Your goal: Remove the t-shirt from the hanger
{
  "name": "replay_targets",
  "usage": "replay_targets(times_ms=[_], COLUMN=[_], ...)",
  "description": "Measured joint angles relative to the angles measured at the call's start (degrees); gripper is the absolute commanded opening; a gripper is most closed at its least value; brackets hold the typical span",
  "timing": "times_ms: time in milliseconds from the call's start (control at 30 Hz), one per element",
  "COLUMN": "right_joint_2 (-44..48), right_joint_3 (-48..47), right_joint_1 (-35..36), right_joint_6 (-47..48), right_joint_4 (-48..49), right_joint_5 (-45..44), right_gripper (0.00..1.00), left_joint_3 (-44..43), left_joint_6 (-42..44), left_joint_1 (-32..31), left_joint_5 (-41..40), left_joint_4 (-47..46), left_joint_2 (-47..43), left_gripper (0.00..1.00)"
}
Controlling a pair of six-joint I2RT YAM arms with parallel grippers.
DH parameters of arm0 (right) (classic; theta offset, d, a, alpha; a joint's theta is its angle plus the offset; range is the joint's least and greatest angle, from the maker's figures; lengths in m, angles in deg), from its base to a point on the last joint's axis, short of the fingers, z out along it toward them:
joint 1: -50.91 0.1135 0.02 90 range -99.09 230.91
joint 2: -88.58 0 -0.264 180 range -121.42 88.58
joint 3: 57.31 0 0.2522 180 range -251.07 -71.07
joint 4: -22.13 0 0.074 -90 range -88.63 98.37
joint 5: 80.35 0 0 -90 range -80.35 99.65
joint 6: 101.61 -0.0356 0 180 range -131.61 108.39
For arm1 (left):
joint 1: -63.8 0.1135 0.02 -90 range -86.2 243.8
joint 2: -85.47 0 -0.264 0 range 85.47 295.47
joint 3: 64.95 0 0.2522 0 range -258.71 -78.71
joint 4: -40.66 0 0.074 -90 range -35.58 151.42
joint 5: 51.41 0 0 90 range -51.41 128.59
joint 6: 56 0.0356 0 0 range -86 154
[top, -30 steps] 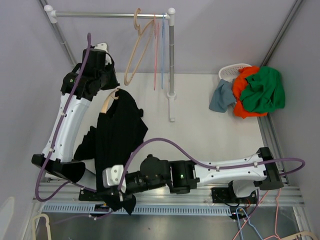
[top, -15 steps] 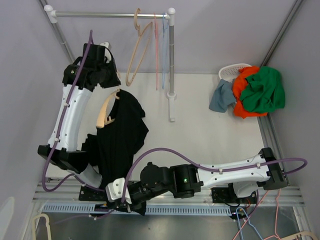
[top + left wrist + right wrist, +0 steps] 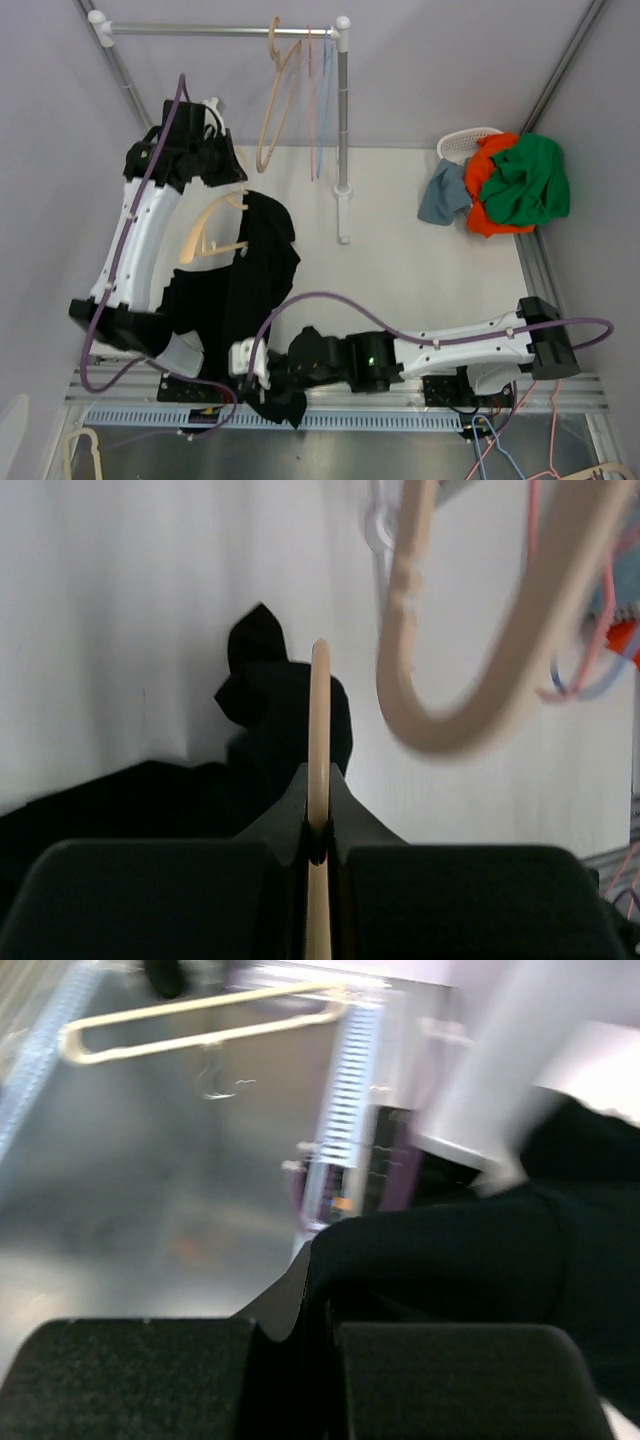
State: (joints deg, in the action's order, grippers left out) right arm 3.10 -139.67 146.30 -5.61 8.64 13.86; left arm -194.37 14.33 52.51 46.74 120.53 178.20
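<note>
A black t-shirt (image 3: pixel 258 270) hangs partly on a cream hanger (image 3: pixel 208 232); the hanger's left arm and crossbar are bare, and the shirt clings to its right side. My left gripper (image 3: pixel 226 172) is shut on the hanger near its hook. In the left wrist view the hanger (image 3: pixel 320 705) stands pinched between the jaws of the gripper (image 3: pixel 318 815), with the shirt (image 3: pixel 285 725) below. My right gripper (image 3: pixel 262 370) is shut on the shirt's lower hem at the table's near edge. In the right wrist view the black cloth (image 3: pixel 480 1250) is clamped in the gripper (image 3: pixel 320 1295).
A rail (image 3: pixel 220 30) at the back holds several spare hangers (image 3: pixel 278 100), beside an upright post (image 3: pixel 343 130). A white basket (image 3: pixel 465 145) with orange, green and grey clothes (image 3: pixel 515 185) sits at the back right. Another hanger (image 3: pixel 200 1025) lies on the floor below the table.
The shirt has slid off the hanger's left arm, baring more of the hanger. My right gripper has pulled the hem down and to the right. My left gripper has shifted slightly right.
</note>
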Motion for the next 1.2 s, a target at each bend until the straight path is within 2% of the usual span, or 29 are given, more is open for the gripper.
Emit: replay_targets(times_ms=[67,133,267,433,600,700,833,900,1000,1033,1133,1200], right_joint_2=[1.7,2.9,4.4,2.6,1.1,1.9,4.8,4.5,0.0,-2.4,-14.9,-20.5], right_joint_3=[2.1,2.6,2.6,-0.8,-3.3,-3.2,-5.0,-10.5,-25.0,-30.7,-57.0,-68.0], right_joint_1=[-2.6,-6.8,-16.9,-24.7,-31.1,-36.1,-45.9,-53.5,-64.3,-66.9,-74.2,-77.7], right_joint_6=[-1.1,-2.4,-6.5,-11.3,-18.3,-20.8,-19.2,-17.0,-12.6,-10.2,-5.7,-3.7], right_joint_4=[1.9,3.5,6.1,2.3,-7.0,-11.7,-15.8,-16.7,-13.0,-9.8,-0.9,8.1], right_joint_5=[-2.8,-5.3,-10.3,-16.8,-23.6,-26.9,-27.2,-24.9,-21.6,-20.9,-21.9,-25.2], right_gripper=[0.00,0.00,0.00,0.00,0.00,0.00,0.00,0.00,0.00,0.00,0.00,0.00], left_joint_3=[11.4,18.4,21.3,24.8,28.5,28.3,28.0,29.1,29.9,29.9,29.7,29.7], left_joint_6=[-0.3,-0.4,-0.3,-0.4,0.0,0.9,1.7,1.7,1.7,1.7,1.7,1.7], left_joint_1=[-0.9,-1.6,-1.8,-1.8,-1.8,-1.4,2.6,4.4,5.3,5.3,5.4,5.6], left_joint_5=[0.9,2.2,5.1,10.3,9.1,4.6,2.1,1.1,-0.1,-0.2,-0.5,-0.5], left_joint_4=[-5.3,-8.3,-15.3,-23.5,-22.7,-19.1,-15.6,-15.3,-14.2,-14.2,-14.3,-14.3], left_joint_2=[-8.7,-18.4,-35.0,-48.2,-48.7,-44.9,-39.1,-37.6,-37.4,-37.6,-37.7,-37.4], left_gripper=[0.01,0.00,0.00,0.01,0.01,0.00,0.01,0.00,0.00,0.01,0.01,0.01])
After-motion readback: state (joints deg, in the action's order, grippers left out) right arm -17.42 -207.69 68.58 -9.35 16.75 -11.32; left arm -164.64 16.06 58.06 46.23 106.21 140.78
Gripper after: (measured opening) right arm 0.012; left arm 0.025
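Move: The black t-shirt is in the right gripper's hold, and the basket lies about 55 cm ahead of that hand, 50 cm to its right and 20 cm below. The grey shirt over the basket's near-left edge is 50 cm ahead and 38 cm right; the rack's right foot is 45 cm ahead and 14 cm right. From the left gripper, holding the wooden hanger, the t-shirt's middle is roughly 20 cm back, 2 cm right and 12 cm lower. Jerk the left gripper back some 20 cm and up, levelling its fingers, to draw the hanger out of the t-shirt, then ease it partly forward and down, a little left. Keep the right grip shut on the t-shirt; sweep it forward, then rightward towards the basket, and finally steeply up about 40 cm, swinging the fingers clockwise from leftward to forward and tilted up. ##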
